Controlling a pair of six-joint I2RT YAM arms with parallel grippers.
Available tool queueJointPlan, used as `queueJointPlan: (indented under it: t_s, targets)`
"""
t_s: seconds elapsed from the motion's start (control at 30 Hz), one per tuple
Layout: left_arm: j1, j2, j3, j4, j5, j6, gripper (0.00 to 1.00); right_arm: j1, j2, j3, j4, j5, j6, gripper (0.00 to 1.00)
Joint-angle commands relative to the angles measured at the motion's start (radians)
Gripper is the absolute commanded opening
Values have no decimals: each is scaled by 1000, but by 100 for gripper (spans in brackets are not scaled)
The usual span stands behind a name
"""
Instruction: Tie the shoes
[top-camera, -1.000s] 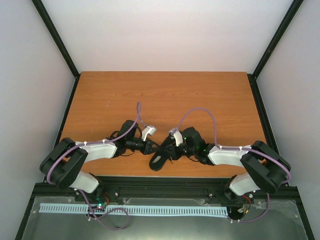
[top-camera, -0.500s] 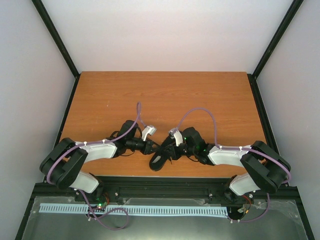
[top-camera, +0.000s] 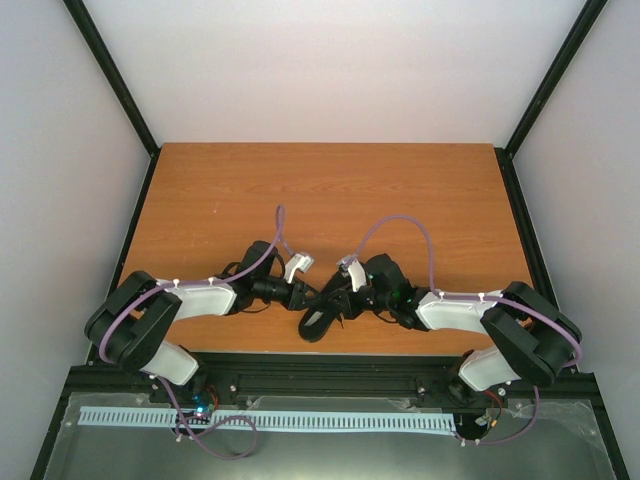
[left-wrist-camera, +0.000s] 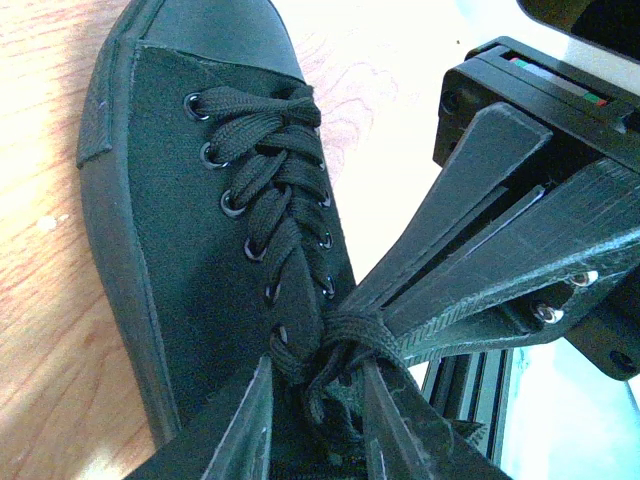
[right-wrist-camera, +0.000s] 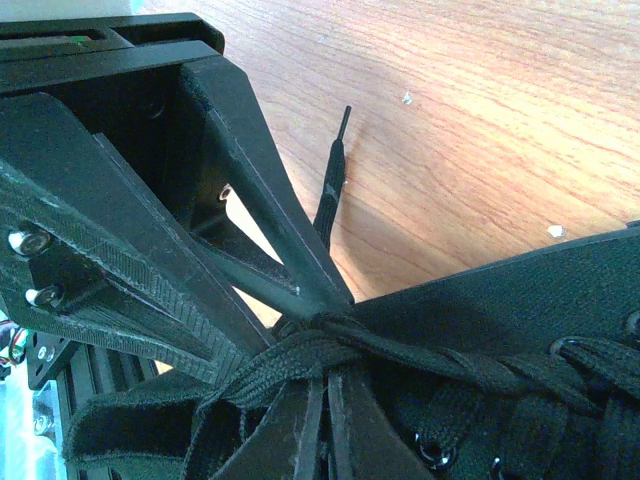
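The black sneaker (top-camera: 318, 320) lies near the table's front edge between both arms, its toe pointing toward the back right. It fills the left wrist view (left-wrist-camera: 200, 250) and the right wrist view (right-wrist-camera: 520, 300). Its black laces gather in a knot (left-wrist-camera: 345, 335) at the top eyelets. My left gripper (left-wrist-camera: 318, 400) closes round a bundle of lace just behind the knot. My right gripper (right-wrist-camera: 322, 410) is nearly closed on lace at the knot (right-wrist-camera: 320, 345). Both grippers meet over the shoe in the top view, left (top-camera: 308, 296) and right (top-camera: 335, 300). One loose lace end (right-wrist-camera: 333, 185) lies on the wood.
The wooden table (top-camera: 330, 200) is walled by white panels at the left, right and back. A black rail (top-camera: 330, 365) runs along the near edge just behind the shoe's heel. Purple cables (top-camera: 400, 225) arch over both arms.
The left arm's elbow has shifted slightly to the right. Both grippers and the shoe stay where they were.
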Motion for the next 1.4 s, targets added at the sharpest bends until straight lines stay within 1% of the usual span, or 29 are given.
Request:
queueJointPlan:
  t_s: [0.0, 0.2, 0.23, 0.3, 0.4, 0.6, 0.67, 0.7, 0.77, 0.97, 1.03, 1.1, 1.17, 1.23, 1.37]
  targets:
    - [-8, 9, 22, 55, 39, -6, 29, 6, -7, -1, 95, -24, 10, 3]
    - [-8, 10, 20, 75, 52, -17, 20, 6, -2, 0, 98, -44, 10, 3]
    - [-7, 8, 19, 77, 53, -18, 18, 6, 0, -1, 99, -44, 10, 3]
    - [-8, 1, 16, 78, 49, -20, 9, 6, -1, -3, 99, -40, 11, 3]
    - [-7, -10, 12, 74, 35, -22, 1, 6, -7, -6, 97, -33, 13, 3]
    - [-5, -76, -19, 67, -55, -37, 1, 6, -38, -6, 57, 4, 6, 3]
    - [-1, -99, -30, 60, -92, -41, 1, 6, -51, -8, 32, 20, 2, 5]
    - [2, -108, -35, 58, -100, -44, 1, 6, -58, -10, 21, 29, 2, 7]
    - [7, -117, -41, 56, -106, -46, 1, 6, -78, -14, -5, 44, 1, 18]
    - [10, -113, -38, 42, -122, -53, 1, 4, -171, -33, -90, 110, -5, 37]
    - [11, -115, -40, 43, -122, -54, 1, 7, -210, -37, -118, 129, -8, 48]
    - [11, -115, -38, 44, -117, -55, 1, 29, -248, -26, -168, 189, -10, 56]
    - [11, -112, -38, 43, -115, -57, 1, 82, -283, -5, -214, 279, -1, 65]
    - [12, -110, -38, 46, -110, -58, 1, 141, -295, 9, -241, 372, 31, 66]
    - [12, -106, -37, 45, -110, -58, 1, 241, -261, 35, -264, 483, 94, 62]
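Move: The lace loop lies right at the left hand's open fingertips, roughly 1 cm to its right and level with it. The toe cap is some 7 cm ahead, 4 cm right and 3 cm below, the heel about 6 cm back, 2 cm left and 3 cm below. From the right hand, which still pinches the lace, the loop is about 1 cm to its left, level; the loose lace tip lies roughly 2 cm ahead, 7 cm left and 6 cm below. The left fingers pinch shut on the lace loop over the shoe's tongue and keep it, the hand then easing about 1 cm each left, forward and up. Only once they have closed do the right fingers open wide and come free of the lace; the right hand rises some 4 cm, edging right, then draws back about 2 cm, tilting slightly. ##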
